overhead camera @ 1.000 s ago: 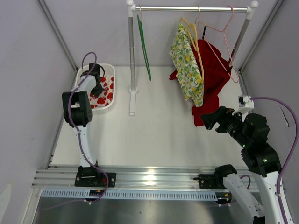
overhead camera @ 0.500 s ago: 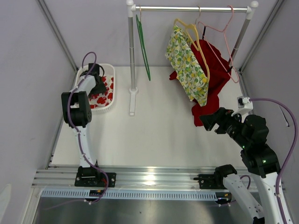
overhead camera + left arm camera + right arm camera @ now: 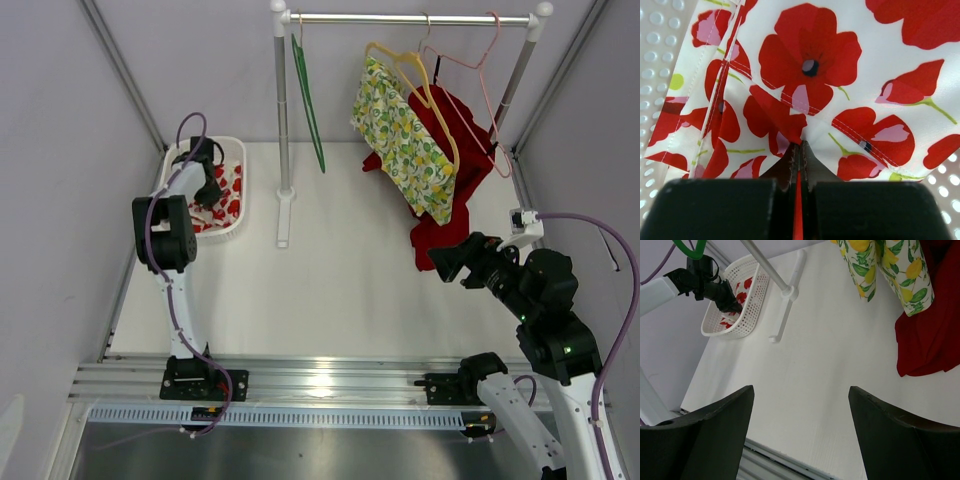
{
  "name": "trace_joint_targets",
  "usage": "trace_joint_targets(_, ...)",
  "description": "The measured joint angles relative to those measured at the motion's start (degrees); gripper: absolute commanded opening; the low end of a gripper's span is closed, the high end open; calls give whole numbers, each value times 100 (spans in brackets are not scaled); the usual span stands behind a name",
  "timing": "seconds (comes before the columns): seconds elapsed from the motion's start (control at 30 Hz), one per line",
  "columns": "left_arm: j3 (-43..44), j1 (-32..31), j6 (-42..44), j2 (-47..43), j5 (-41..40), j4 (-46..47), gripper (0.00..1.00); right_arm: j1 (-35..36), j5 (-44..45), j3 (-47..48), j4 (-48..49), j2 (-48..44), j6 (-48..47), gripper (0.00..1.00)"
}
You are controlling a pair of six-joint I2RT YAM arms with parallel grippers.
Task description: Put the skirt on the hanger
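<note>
The skirt, white with red poppies, lies in a white perforated basket at the far left. My left gripper is down in the basket. In the left wrist view its jaws are shut on a pinched fold of the skirt. An empty green hanger and a pink hanger with a red garment hang on the rail. My right gripper is open and empty above the table, below the hanging clothes; its view looks across the table at the basket.
A lemon-print garment hangs tilted on a yellow hanger beside a red garment, both close to my right gripper. The rack's left post and foot stand between the basket and the hanging clothes.
The lemon-print garment on its yellow hanger has turned, its lower end moving to the right. My right gripper has barely moved. The left gripper stays in the basket.
</note>
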Motion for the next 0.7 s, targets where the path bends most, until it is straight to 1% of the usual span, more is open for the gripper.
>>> trace_joint_targets(0.13,155,0,11,-7,13,-160,0,0,-42,0,2,0,2,83)
trace_joint_targets(0.23,498,0,22,-52,20,-387,0,0,-70,0,2,0,2,83)
trace_joint_targets(0.43,575,-35,22,-863,181,-341,0,0,-85,-2,4,0,2,83)
trace_joint_targets(0.5,461,-70,22,-1167,243,-144,0,0,-85,-9,7,0,0,83)
trace_joint_targets(0.7,-452,-352,11,-2072,243,402,0,0,-87,-26,13,0,0,83)
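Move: My left hand is in the laundry basket with its fingers shut on the red-flowered skirt; the basket's middle is roughly 2 cm ahead and 1 cm to the left. The skirt is bound for the open table, centred about 30 cm to my right and 18 cm back. The rack's left foot stands some 21 cm right, level with me. From my right hand that open spot lies about 13 cm ahead, 29 cm left and 31 cm below. I keep the red-flowered skirt pinched in my shut left fingers and pull it straight up out of the basket by about 15 cm, slowly at first, then fast. Late in the lift I ease some 4 cm right, towards the rack's foot, while the wrist tilts so the downward fingertips swing about 20 degrees forward. ##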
